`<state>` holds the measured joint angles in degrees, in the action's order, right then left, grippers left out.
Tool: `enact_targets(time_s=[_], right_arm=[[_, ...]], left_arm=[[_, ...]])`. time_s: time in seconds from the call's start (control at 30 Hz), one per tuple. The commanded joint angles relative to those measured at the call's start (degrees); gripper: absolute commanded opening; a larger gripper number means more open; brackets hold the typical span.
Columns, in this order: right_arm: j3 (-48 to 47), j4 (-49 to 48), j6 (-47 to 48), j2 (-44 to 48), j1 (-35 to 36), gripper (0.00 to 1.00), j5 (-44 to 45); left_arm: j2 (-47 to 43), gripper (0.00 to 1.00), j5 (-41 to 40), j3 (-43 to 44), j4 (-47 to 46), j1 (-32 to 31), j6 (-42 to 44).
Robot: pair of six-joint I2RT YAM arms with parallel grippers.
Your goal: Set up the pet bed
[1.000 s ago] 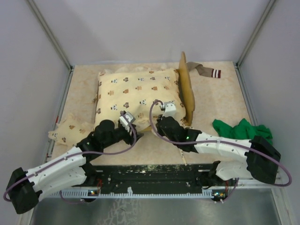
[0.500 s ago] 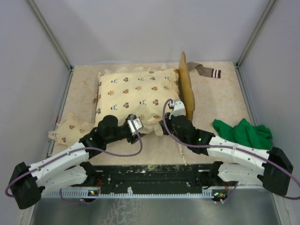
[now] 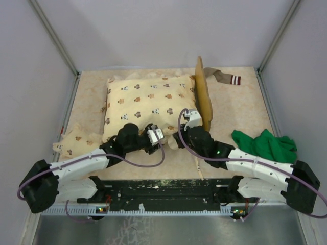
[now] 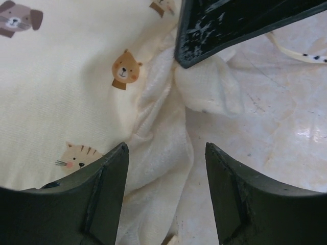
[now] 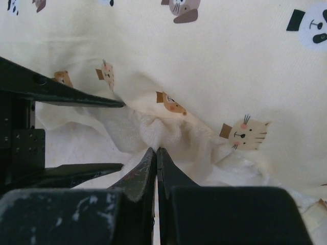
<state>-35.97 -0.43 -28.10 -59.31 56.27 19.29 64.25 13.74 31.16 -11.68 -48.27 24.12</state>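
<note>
The pet bed shows only its wavy light-wood headboard [image 3: 203, 98], standing on edge; the cream animal-print quilt [image 3: 145, 102] covers the rest. My right gripper [image 3: 176, 141] is shut, its tips [image 5: 156, 149] pinching the fleecy white underside of the quilt [image 5: 204, 61] at its near right corner. My left gripper [image 3: 160, 136] is open just left of that corner. In the left wrist view the left gripper [image 4: 166, 149] straddles the hanging white fold [image 4: 163, 153] without touching it, and a right finger [image 4: 230, 23] shows at the top.
A small cream print pillow [image 3: 76, 140] lies at the table's left edge. A green cloth [image 3: 265, 144] sits at the right. A brown strap with striped end [image 3: 225, 77] lies behind the headboard. Grey walls enclose the beige table [image 3: 240, 109].
My left gripper has moved right along the quilt's near edge to the corner held by the right gripper. The right arm shifted slightly right early on, then stayed still.
</note>
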Motion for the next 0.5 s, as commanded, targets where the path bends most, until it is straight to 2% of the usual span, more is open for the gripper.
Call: enact_targets(time_s=[0.0,0.13,0.2,0.27,0.33,0.4,0.47], right_arm=[[1.1,-2.8,0.1,2.4,-0.8,0.00,-1.0],[2.0,-2.9,-0.4,3.6,-1.5,0.00,-0.9],[2.7,-3.4,-0.7,4.3,-1.6,0.00,-0.8],[3.3,-3.9,-0.7,4.7,-1.7,0.00,-0.8],[3.7,-4.2,-0.7,4.8,-2.2,0.00,-1.0],[3.9,-4.1,-0.4,4.6,-2.7,0.00,-1.4],[4.2,-3.6,0.7,4.8,-3.3,0.00,-1.5]], left_arm=[[3.1,0.67,-6.6,-2.7,-8.6,-0.6,-1.5],[4.1,0.68,-10.9,-5.5,-15.3,-1.4,-2.9],[4.9,0.64,-12.6,-5.7,-16.5,-1.8,-3.4],[6.0,0.52,-14.4,-5.4,-16.8,-2.6,-2.9],[6.2,0.27,-16.2,-5.0,-15.7,-3.1,-2.3],[4.5,0.04,-16.7,-3.3,-9.0,-3.3,-3.5],[2.2,0.00,-14.9,-1.3,0.6,-3.3,-6.1]])
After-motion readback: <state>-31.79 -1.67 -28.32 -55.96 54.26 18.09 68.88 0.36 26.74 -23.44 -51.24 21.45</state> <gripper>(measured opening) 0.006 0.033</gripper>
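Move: The left hand, fingers open, has the loose hem of the patterned sheet about 2 cm ahead and 3 cm below, barely to either side. The hem fold held by the right hand is roughly 5 cm to the left hand's right and 2 cm ahead. The headboard's middle stands some 20 cm ahead and 20 cm right, near hand height. From the right hand, the hem to be caught lies about 5 cm left, level in reach and 3 cm lower. The left fingers, open until the hand is down on the hem, close fully and pinch a fold of the sheet beside the right hand's grip. The hand gets there by sinking and reaching forward, each a little over 2 cm, while swinging about 10 degrees counter-clockwise, then lifts slightly. The right hand keeps its shut grip on the sheet and eases some 1.5 cm right and a little down. ##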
